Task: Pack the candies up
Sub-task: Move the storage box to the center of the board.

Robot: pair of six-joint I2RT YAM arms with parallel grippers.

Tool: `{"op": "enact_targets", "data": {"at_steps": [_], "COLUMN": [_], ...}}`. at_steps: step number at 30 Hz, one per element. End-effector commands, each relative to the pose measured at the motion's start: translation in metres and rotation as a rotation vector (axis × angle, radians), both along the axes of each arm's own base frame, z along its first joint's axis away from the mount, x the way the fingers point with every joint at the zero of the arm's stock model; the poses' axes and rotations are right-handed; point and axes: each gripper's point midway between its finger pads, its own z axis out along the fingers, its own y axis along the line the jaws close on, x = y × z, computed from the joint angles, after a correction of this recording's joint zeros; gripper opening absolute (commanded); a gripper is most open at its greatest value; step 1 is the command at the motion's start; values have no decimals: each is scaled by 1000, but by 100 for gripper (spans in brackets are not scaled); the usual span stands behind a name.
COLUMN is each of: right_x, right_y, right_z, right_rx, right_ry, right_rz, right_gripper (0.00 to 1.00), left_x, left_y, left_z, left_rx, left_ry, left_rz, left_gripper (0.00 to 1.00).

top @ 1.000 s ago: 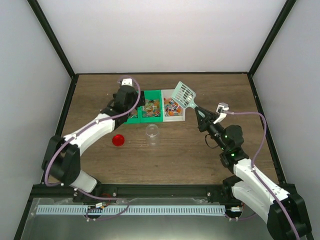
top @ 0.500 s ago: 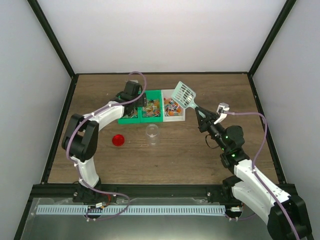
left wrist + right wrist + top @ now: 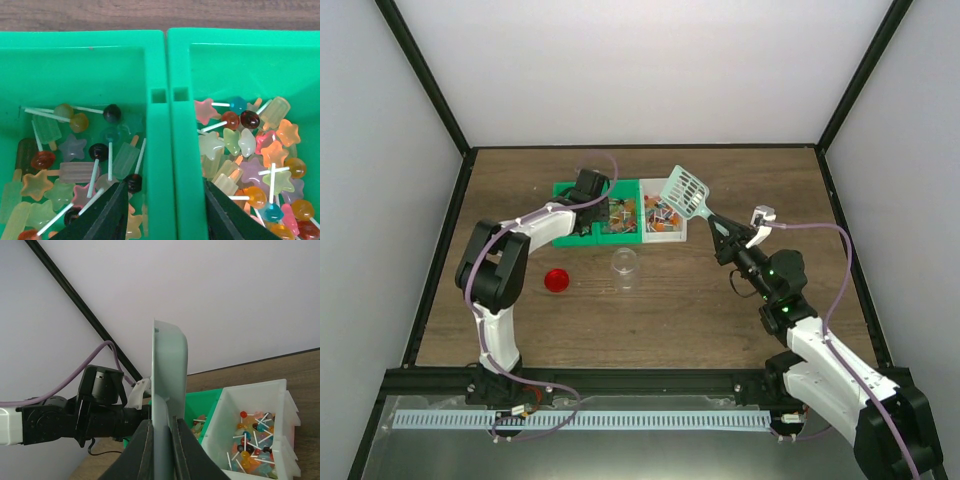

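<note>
The candies are small lollipops and star and ice-lolly shapes in mixed colours. They fill the left green bin (image 3: 75, 165), the right green bin (image 3: 250, 150) and the white bin (image 3: 250, 440). My left gripper (image 3: 167, 210) points down over the two green bins (image 3: 570, 225). Its jaws straddle their adjoining walls (image 3: 167, 125), the right finger against the wall and the left a narrow gap away. Right of the white bin (image 3: 665, 237), my right gripper (image 3: 725, 235) is shut on the handle of the pale slotted scoop (image 3: 685, 192). The scoop (image 3: 169, 370) hangs above the white bin.
A clear jar (image 3: 624, 268) stands upright in front of the bins, and its round red lid (image 3: 556, 280) lies to its left. Black frame posts and pale walls close in the wooden table (image 3: 650, 320) at the back and sides.
My left arm has swung in over the green bins and dropped its jaws around their shared walls, narrowing them from wide open. The right arm and scoop have not moved.
</note>
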Motion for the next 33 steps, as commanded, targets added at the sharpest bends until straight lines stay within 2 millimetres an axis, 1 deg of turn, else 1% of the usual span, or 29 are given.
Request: {"op": "enact_targets", "data": {"at_steps": [1, 3, 6, 11, 13, 17, 21, 27, 29, 31, 33], "right_x": [-3, -3, -2, -2, -2, -1, 0, 2, 2, 2, 2], "right_y": [-2, -2, -3, -3, -3, -3, -2, -2, -2, -3, -3], "right_z": [5, 4, 4, 3, 3, 1, -1, -3, -5, -8, -9], "right_rx": [7, 7, 8, 8, 9, 11, 15, 14, 13, 12, 11], "right_ry": [-26, -24, -24, -21, -19, -13, -3, 7, 8, 13, 14], "right_rz": [-1, -2, -6, -5, -8, -9, -4, -8, -8, -11, -15], "right_gripper": [1, 1, 1, 1, 1, 1, 1, 1, 1, 1, 1], "left_x": [10, 10, 10, 10, 9, 9, 11, 9, 9, 10, 11], "left_y": [11, 13, 12, 7, 6, 3, -4, -5, -9, -17, -25], "left_z": [-7, -9, -8, 6, 9, 10, 9, 5, 2, 1, -1], "left_rx": [5, -10, -40, -89, -118, -181, -261, -349, -366, -383, -378], "left_ry": [-6, -6, -17, -64, -73, -81, -80, -96, -91, -87, -77], "left_rz": [109, 139, 178, 241, 276, 345, 379, 465, 478, 465, 442], "left_gripper": [36, 30, 21, 16, 16, 16, 17, 17, 17, 18, 21]}}
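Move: The storage box's middle is about 5 cm to the right of the left gripper, level with it fore and aft, some 4 cm lower; the fingers already straddle the divider between the two green bins. The red lid lies roughly 9 cm left and 16 cm back, the clear cup about 6 cm right and 13 cm back. From the right gripper, still holding the scoop, the box's middle is some 18 cm ahead, 18 cm left and 23 cm below. Close the left fingers the rest of the way until they pinch the paired rims between the two green bins. Keep that hold and turn the hand about 25 degrees counter-clockwise, almost on the spot, letting it slide just 2 cm or so to the left at the same height. ##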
